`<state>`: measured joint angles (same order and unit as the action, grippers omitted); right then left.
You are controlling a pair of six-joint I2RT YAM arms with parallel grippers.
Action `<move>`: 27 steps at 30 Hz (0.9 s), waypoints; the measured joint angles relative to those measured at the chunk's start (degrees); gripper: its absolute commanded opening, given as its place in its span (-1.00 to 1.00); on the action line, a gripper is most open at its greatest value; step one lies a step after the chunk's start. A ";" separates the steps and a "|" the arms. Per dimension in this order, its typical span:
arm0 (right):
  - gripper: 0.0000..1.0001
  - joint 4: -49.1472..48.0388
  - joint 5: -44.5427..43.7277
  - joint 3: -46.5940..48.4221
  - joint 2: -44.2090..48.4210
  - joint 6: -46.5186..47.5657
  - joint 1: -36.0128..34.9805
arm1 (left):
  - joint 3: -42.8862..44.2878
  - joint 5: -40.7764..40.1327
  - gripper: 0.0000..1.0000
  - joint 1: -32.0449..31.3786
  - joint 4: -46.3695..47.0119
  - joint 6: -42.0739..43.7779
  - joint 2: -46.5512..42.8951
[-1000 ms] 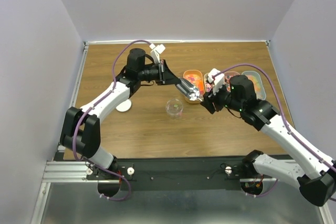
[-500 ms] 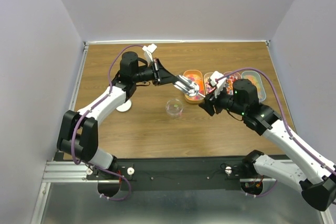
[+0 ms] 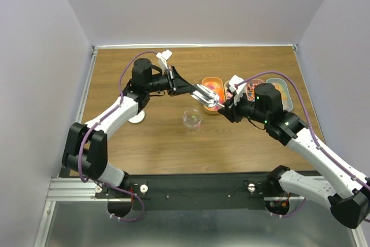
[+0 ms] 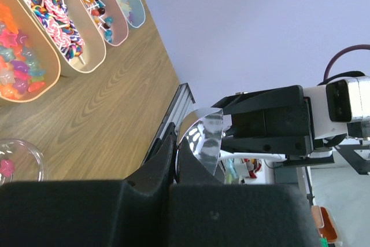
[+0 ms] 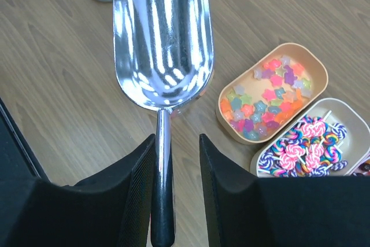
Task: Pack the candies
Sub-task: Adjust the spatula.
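The candies (image 5: pixel 269 96) are small star-shaped sweets of many colours in an orange oblong tray (image 3: pixel 211 88), also at the left in the left wrist view (image 4: pixel 14 67). A metal scoop (image 3: pixel 207 98) hangs empty above the table between both arms. My left gripper (image 3: pixel 188 89) is shut on the rim of the scoop's bowl (image 4: pixel 205 140). My right gripper (image 5: pixel 178 140) stands open around the scoop's black handle (image 5: pixel 162 172); the handle lies against the left finger, with a gap to the right one. The bowl (image 5: pixel 162 39) shows no sweets.
A clear round cup (image 3: pixel 192 118) stands on the wood below the scoop, with a pink sweet in it (image 4: pixel 7 167). A white lid (image 3: pixel 136 117) lies to its left. More oblong trays with lollipops (image 5: pixel 306 143) sit right of the orange one.
My right gripper has come in around the scoop's handle and its jaws have narrowed. My left arm has lifted the scoop slightly and turned it toward the right gripper.
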<state>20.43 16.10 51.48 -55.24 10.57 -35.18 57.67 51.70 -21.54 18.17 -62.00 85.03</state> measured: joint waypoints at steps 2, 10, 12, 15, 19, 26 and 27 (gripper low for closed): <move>-0.35 -0.28 0.20 0.11 -0.02 0.00 0.00 | -0.24 0.00 -1.00 0.00 0.02 -0.07 -0.11; -0.54 -0.92 1.40 0.13 -0.33 -0.04 0.00 | -0.50 0.00 -1.00 0.00 0.02 -0.22 -0.28; -0.73 -1.07 1.68 0.13 -0.39 -0.13 0.00 | -0.59 0.00 -1.00 -0.02 0.07 -0.22 -0.28; -0.98 -1.07 2.21 0.13 -0.48 -0.48 0.00 | -1.01 0.00 -1.00 -0.09 0.15 -0.46 -0.28; -0.99 -1.05 2.54 0.13 -0.55 -0.15 0.00 | -1.53 -0.04 -0.71 -0.11 -0.13 -1.33 -0.28; -0.99 -0.94 2.64 0.13 -0.52 -2.91 0.00 | -1.09 -0.20 0.13 -0.15 -0.85 -0.15 -0.26; -0.99 -0.94 2.64 0.13 -0.52 -3.52 0.00 | -0.31 -0.35 0.20 -0.02 -1.68 0.85 -0.11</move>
<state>19.49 18.74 51.62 -55.77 7.05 -35.18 57.36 51.35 -21.56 16.49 -61.14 84.93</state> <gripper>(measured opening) 0.159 0.480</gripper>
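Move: Between the right hand's open fingers lies the spatula handle, roughly 1 cm back and 1 cm left of their middle. From that hand the jar stands about 10 cm ahead, 10 cm left and 19 cm below; the orange tray about 23 cm ahead, 1 cm left and 22 cm below, with the lollipop tray about 11 cm to its right. For the left hand, already pinching the blade's tip, the handle lies some 7 cm back, 9 cm right and 4 cm lower. Closing steadily around the spatula handle, the right fingers take it in a pinch while the hand eases only about 1 cm left, tilting slightly at the end. The left hand keeps the blade tip pinched, sinking about 1 cm, then opens its fingers roughly halfway once the right has shut and lets go of the tip, staying around it. ##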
